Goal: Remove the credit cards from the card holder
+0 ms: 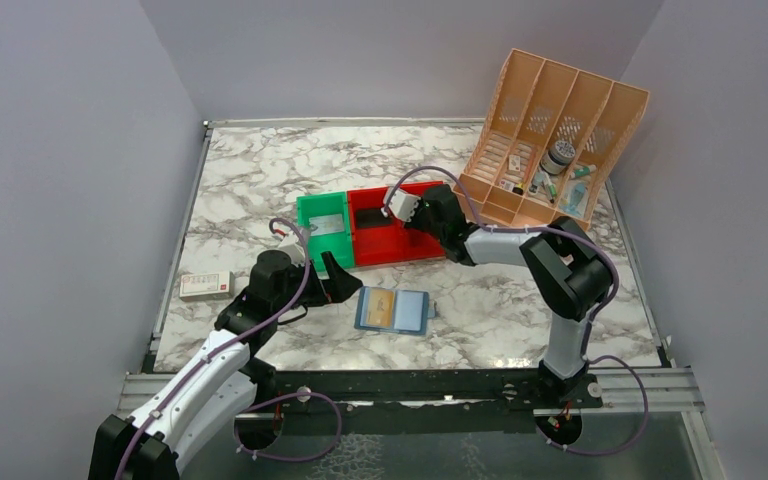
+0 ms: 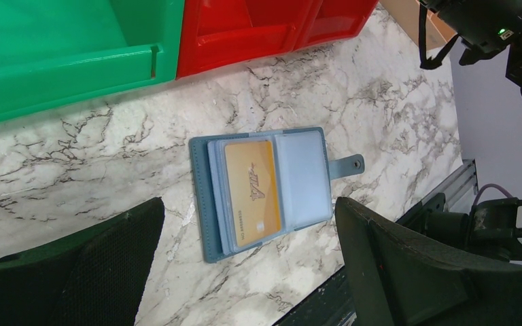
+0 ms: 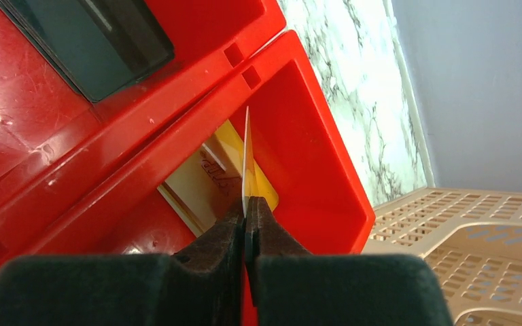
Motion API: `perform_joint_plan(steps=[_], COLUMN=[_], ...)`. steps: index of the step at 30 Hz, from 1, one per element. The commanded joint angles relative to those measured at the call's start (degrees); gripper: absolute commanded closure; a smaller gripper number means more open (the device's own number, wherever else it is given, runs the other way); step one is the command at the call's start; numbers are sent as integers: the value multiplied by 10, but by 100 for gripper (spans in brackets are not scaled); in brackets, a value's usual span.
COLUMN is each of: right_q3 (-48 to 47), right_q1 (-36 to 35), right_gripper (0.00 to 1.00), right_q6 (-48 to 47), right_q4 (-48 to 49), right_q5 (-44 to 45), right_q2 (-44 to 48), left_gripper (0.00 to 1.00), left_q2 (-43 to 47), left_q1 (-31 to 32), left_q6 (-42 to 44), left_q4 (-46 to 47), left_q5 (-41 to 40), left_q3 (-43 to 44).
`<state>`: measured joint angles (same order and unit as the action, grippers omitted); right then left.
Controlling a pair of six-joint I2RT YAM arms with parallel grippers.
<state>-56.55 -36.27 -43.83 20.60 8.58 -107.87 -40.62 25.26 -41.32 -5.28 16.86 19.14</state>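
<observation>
The blue card holder lies open on the marble. A tan-gold credit card sits in its left pocket, and the right pocket looks pale. My left gripper hangs just left of the holder, open, with nothing between its fingers. My right gripper is over the red bin, shut on a thin pale credit card seen edge-on. Below it, inside that compartment, lie a yellow card and a tan one.
A green bin adjoins the red bin on its left. A dark flat item lies in the red bin's other compartment. A tan slotted organizer leans at the back right. A white-and-red flat box rests near the left edge.
</observation>
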Motion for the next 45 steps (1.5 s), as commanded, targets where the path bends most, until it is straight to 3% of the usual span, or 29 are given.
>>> perform_joint_plan(steps=[1, 4, 7, 19, 23, 45], right_q3=[-17, -21, -14, -20, -21, -19], right_q1=[0, 0, 0, 0, 0, 10], right_gripper=[96, 92, 78, 63, 51, 48], right_q6=[-36, -45, -44, -38, -32, 48], right_q4=[11, -4, -11, -27, -39, -56], right_q5=[3, -13, -35, -27, -35, -66], right_q2=[-20, -25, -23, -29, -26, 29], left_gripper=[1, 1, 1, 1, 1, 1], left_q2=[11, 11, 10, 11, 8, 10], left_q1=[0, 1, 1, 1, 0, 0], left_q6=[9, 10, 10, 10, 11, 11], left_q4=[-3, -4, -4, -4, -4, -4], left_q5=[-8, -9, -8, -8, -8, -7], left_q3=[16, 14, 16, 15, 16, 17])
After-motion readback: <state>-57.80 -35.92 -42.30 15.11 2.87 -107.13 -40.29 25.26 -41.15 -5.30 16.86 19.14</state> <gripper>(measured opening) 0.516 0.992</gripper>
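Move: The right hand is over the right red compartment, already pinching one credit card on edge; the card stack it goes onto lies about 4 cm to its left, 2 cm ahead and 3 cm below. The dark card in the middle red compartment is some 15 cm to the hand's left and 1 cm ahead, and the pale card in the green one about 25 cm left, level with it. From the idle left hand the stack is roughly 20 cm ahead, 16 cm right and 9 cm lower. The right hand opens its nearly shut fingers to about half, letting go of the card over the stack in the right red compartment while it sinks some 1.5 cm into it. With the fingers spread either side of the stack's near end, it then eases back about 1 cm and to the left, and rises about 1 cm at the end, the wrist tipping down only some 5 degrees. ##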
